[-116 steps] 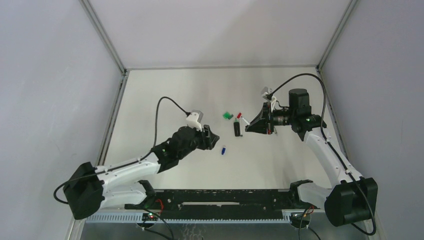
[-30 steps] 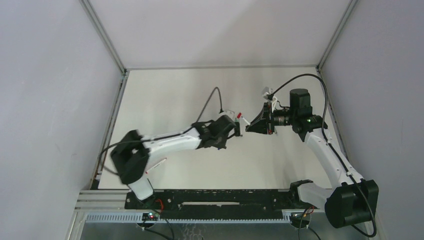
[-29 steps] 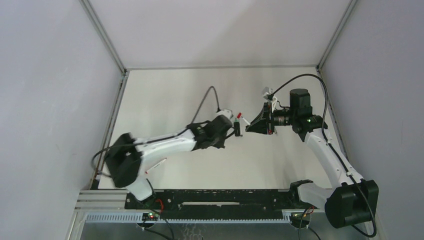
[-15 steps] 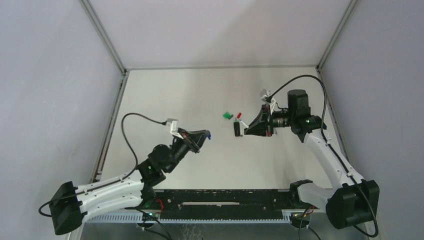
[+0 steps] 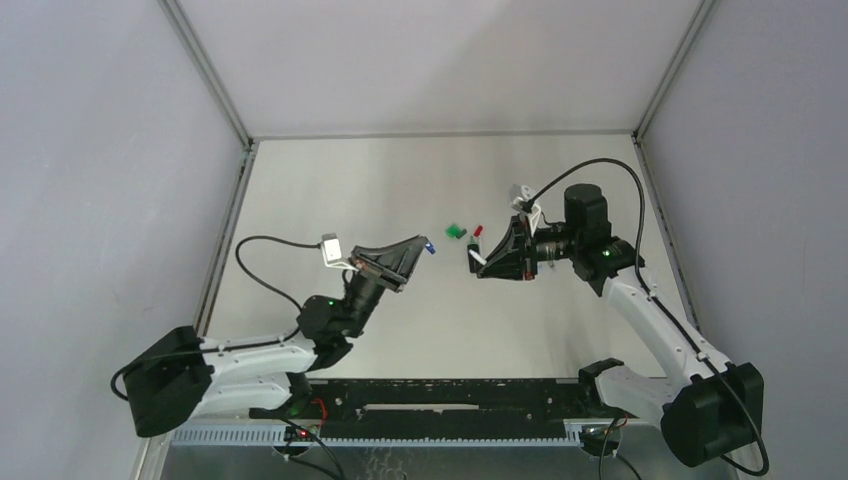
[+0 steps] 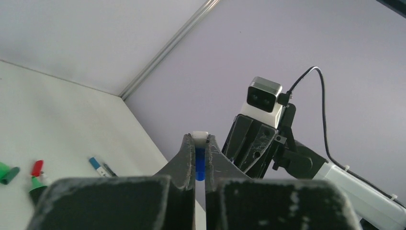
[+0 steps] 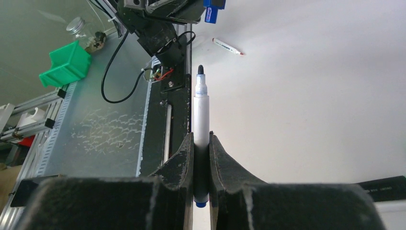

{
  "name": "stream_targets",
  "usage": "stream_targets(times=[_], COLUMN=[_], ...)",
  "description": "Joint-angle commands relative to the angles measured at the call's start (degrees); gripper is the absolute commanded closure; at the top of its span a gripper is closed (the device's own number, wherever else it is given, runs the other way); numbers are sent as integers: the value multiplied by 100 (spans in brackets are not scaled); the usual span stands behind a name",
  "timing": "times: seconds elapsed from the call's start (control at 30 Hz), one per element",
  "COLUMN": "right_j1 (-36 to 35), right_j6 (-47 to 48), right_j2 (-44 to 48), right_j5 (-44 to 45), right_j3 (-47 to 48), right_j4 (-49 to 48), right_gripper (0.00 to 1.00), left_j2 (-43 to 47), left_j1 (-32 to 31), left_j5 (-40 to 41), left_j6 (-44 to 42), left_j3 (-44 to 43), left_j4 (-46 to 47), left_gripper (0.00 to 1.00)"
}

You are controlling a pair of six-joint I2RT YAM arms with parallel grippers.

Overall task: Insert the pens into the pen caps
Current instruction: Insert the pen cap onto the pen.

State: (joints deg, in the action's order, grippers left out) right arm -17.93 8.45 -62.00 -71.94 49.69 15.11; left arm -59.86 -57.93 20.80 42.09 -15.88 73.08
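My left gripper is shut on a small blue pen cap, held up in the air; from above the cap shows at the tip of the left gripper. My right gripper is shut on a white pen with a blue end, its bare dark tip sticking out forward. In the top view the right gripper faces the left one across a short gap. The cap shows ahead of the pen tip and a little to its right.
A green cap and a red-ended piece lie on the table behind the grippers. The left wrist view also shows a blue-and-white pen on the table. A white pen with a red end lies near the left arm's base.
The left arm has risen with the blue cap. The right gripper has shifted a little left with its pen.
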Motion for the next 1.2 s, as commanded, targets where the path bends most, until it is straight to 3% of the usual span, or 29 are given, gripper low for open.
stream_targets(times=[0.0, 0.17, 0.47, 1.17], right_j1=[-131, -292, -307, -315], right_j6=[-809, -1436, -1949, -2180], right_j2=[166, 225, 302, 339], right_j5=[267, 638, 919, 883], right_j3=[-202, -424, -428, -487], right_j4=[-1011, -1673, -1893, -2105], right_gripper=[100, 100, 100, 100], left_j2=[-428, -799, -1153, -1531], left_j1=[-123, -201, -241, -245], left_j5=[162, 412, 500, 527], left_j6=[85, 137, 336, 721], left_j3=[-727, -1117, -1312, -1488], left_j4=[800, 796, 817, 825], left_gripper=[100, 100, 100, 100])
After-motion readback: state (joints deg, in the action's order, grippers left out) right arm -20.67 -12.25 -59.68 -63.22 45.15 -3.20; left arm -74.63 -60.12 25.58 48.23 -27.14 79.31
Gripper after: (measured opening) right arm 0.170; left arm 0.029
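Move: The left gripper holds the blue cap. The uncapped pen's tip, held up by the right gripper, is some 9 cm to its right, about level fore and aft and roughly 3 cm lower. On the table, some 28 cm below, the green-topped black marker lies about 15 cm ahead and 13 cm right, and the green cap 24 cm ahead and 7 cm right. From the right gripper, the blue cap is some 11 cm left, 3 cm ahead and 5 cm up. Carry the blue cap with the left gripper about 4 cm right towards the pen tip, working forward a little and rising about 4.5 cm before easing back down 2 cm, and roll its left side down slightly. Meanwhile bring the pen in with the right gripper, barely 1.5 cm each left, forward and up, turning it some 10 degrees clockwise. Keep both grippers shut on their pieces. ##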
